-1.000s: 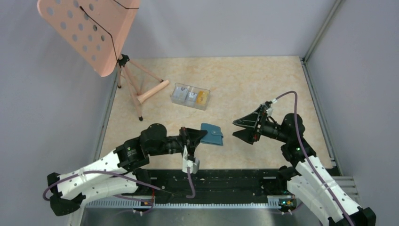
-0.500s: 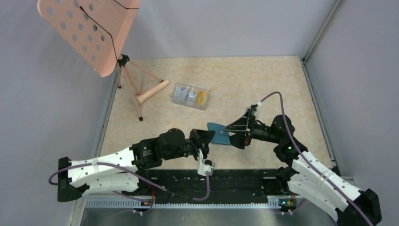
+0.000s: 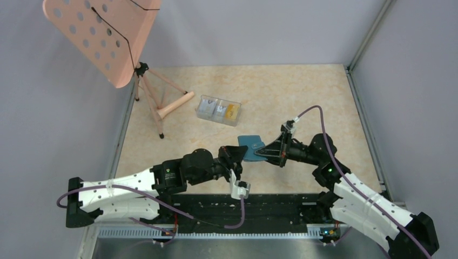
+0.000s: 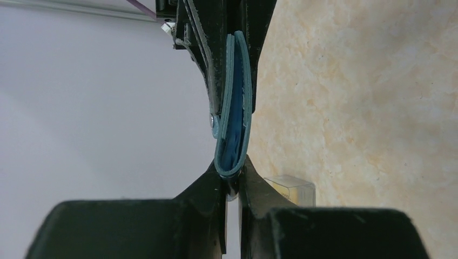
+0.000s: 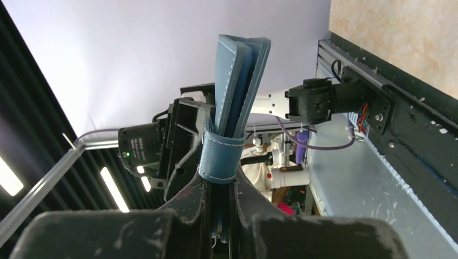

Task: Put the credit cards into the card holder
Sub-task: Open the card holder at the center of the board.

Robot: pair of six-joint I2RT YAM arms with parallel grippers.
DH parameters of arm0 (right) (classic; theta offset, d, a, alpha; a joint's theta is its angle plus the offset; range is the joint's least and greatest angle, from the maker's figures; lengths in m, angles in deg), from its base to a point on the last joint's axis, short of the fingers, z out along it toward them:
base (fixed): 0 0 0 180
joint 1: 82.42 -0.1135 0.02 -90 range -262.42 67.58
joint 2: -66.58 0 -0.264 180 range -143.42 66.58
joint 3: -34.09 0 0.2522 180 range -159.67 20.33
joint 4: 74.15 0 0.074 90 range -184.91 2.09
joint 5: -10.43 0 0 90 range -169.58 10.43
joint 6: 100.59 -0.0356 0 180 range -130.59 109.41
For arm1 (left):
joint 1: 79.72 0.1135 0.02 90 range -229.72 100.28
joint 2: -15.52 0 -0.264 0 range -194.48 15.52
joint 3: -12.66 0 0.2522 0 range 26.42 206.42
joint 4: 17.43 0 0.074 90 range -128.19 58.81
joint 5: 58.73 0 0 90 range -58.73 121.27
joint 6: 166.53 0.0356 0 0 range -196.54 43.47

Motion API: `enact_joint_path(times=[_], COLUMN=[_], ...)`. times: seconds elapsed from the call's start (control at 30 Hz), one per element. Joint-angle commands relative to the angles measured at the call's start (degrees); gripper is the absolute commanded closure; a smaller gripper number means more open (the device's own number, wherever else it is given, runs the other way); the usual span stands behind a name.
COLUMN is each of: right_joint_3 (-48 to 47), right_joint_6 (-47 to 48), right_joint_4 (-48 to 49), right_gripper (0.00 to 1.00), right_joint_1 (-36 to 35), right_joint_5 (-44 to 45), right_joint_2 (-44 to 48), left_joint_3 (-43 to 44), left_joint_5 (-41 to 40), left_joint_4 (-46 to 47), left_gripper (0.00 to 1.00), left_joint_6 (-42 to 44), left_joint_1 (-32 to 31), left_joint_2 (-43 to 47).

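Observation:
The teal-blue card holder (image 3: 249, 144) hangs folded above the table's front middle, pinched from both sides. My left gripper (image 3: 240, 154) is shut on its folded spine (image 4: 233, 162), seen edge on in the left wrist view. My right gripper (image 3: 261, 153) is shut on the opposite end, its jaws closed around the snap tab (image 5: 220, 156), with the card holder's leaves (image 5: 237, 75) rising above the tab. The credit cards (image 3: 218, 110), one orange-yellow (image 3: 231, 111) and the others whitish, lie in a clear plastic box behind the grippers.
The clear plastic box (image 3: 201, 115) sits mid-table; its corner (image 4: 291, 186) shows in the left wrist view. A pink perforated music stand (image 3: 100, 38) on a tripod (image 3: 156, 105) stands at the back left. Grey walls and a metal rail (image 3: 362, 116) bound the table.
My right gripper came left onto the card holder and shut on its tab end. The left arm carried the card holder right to meet it.

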Motion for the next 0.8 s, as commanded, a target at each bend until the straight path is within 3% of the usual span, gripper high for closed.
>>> enact_joint_path(times=[0.0, 0.03, 0.07, 0.1, 0.2, 0.33, 0.5, 0.57, 0.63, 0.77], right_joint_3=[-4.41, -5.52, -6.71, -8.24, -10.46, -10.69, -10.14, -9.15, -7.98, -6.14], right_joint_6=[6.70, 9.19, 11.65, 14.68, 21.89, 27.60, 31.67, 31.97, 31.92, 31.46], right_joint_4=[-3.48, -6.72, -10.17, -13.95, -25.94, -34.73, -43.24, -44.49, -44.57, -44.57], right_gripper=[1.00, 1.00, 1.00, 1.00, 1.00, 1.00, 1.00, 1.00, 1.00, 1.00], right_joint_1=[-0.59, -0.59, -0.59, -0.59, -0.51, -0.43, -0.16, -0.19, -0.22, -0.13], right_joint_5=[0.82, 0.94, 1.74, 2.80, 6.71, 11.17, 15.09, 16.02, 16.49, 16.86], right_joint_2=[0.60, 0.84, 1.42, 2.05, 4.15, 8.32, 13.27, 15.32, 17.39, 20.38], left_joint_3=[0.50, 0.16, -0.18, -0.77, -1.68, 0.44, 3.57, 3.99, 2.54, -7.91], left_joint_5=[1.54, 1.75, 2.25, 2.28, 0.18, -6.67, -6.18, -1.18, 9.03, 25.59], left_joint_4=[3.96, 4.47, 5.07, 6.44, 11.60, 9.19, 2.53, 1.63, 4.64, 24.37], left_gripper=[0.77, 0.60, 0.18, 0.03, 0.01, 0.01, 0.01, 0.01, 0.01, 0.01], left_joint_6=[-5.14, -7.45, -10.93, -15.66, -38.24, -70.83, -96.17, -103.64, -111.40, -127.37], left_joint_1=[-1.37, -1.37, -1.37, -1.37, -1.37, -1.37, -0.76, 1.36, 6.56, 15.23], left_joint_2=[0.88, 1.13, 1.49, 1.63, 0.83, -2.46, -7.27, -8.43, -9.28, -8.54])
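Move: The card holder is pinched between both hands. Its middle is about 4 cm to the right of the left hand and 1 cm ahead, at the same height. From the right hand it is about 3 cm left and 2 cm ahead, also level. The clear box of cards stands some 30 cm ahead of the left hand, 12 cm to its left and roughly 26 cm below. Rightward and down, both hands travel some 5 cm. The left springs its fingers wide open first, letting go of the card holder, then rolls over by about 100 degrees, its forward side turning down, while also easing back a little. The right keeps its pinch at the strap side and carries the holder, its fingers tipping downward about 25 degrees. ##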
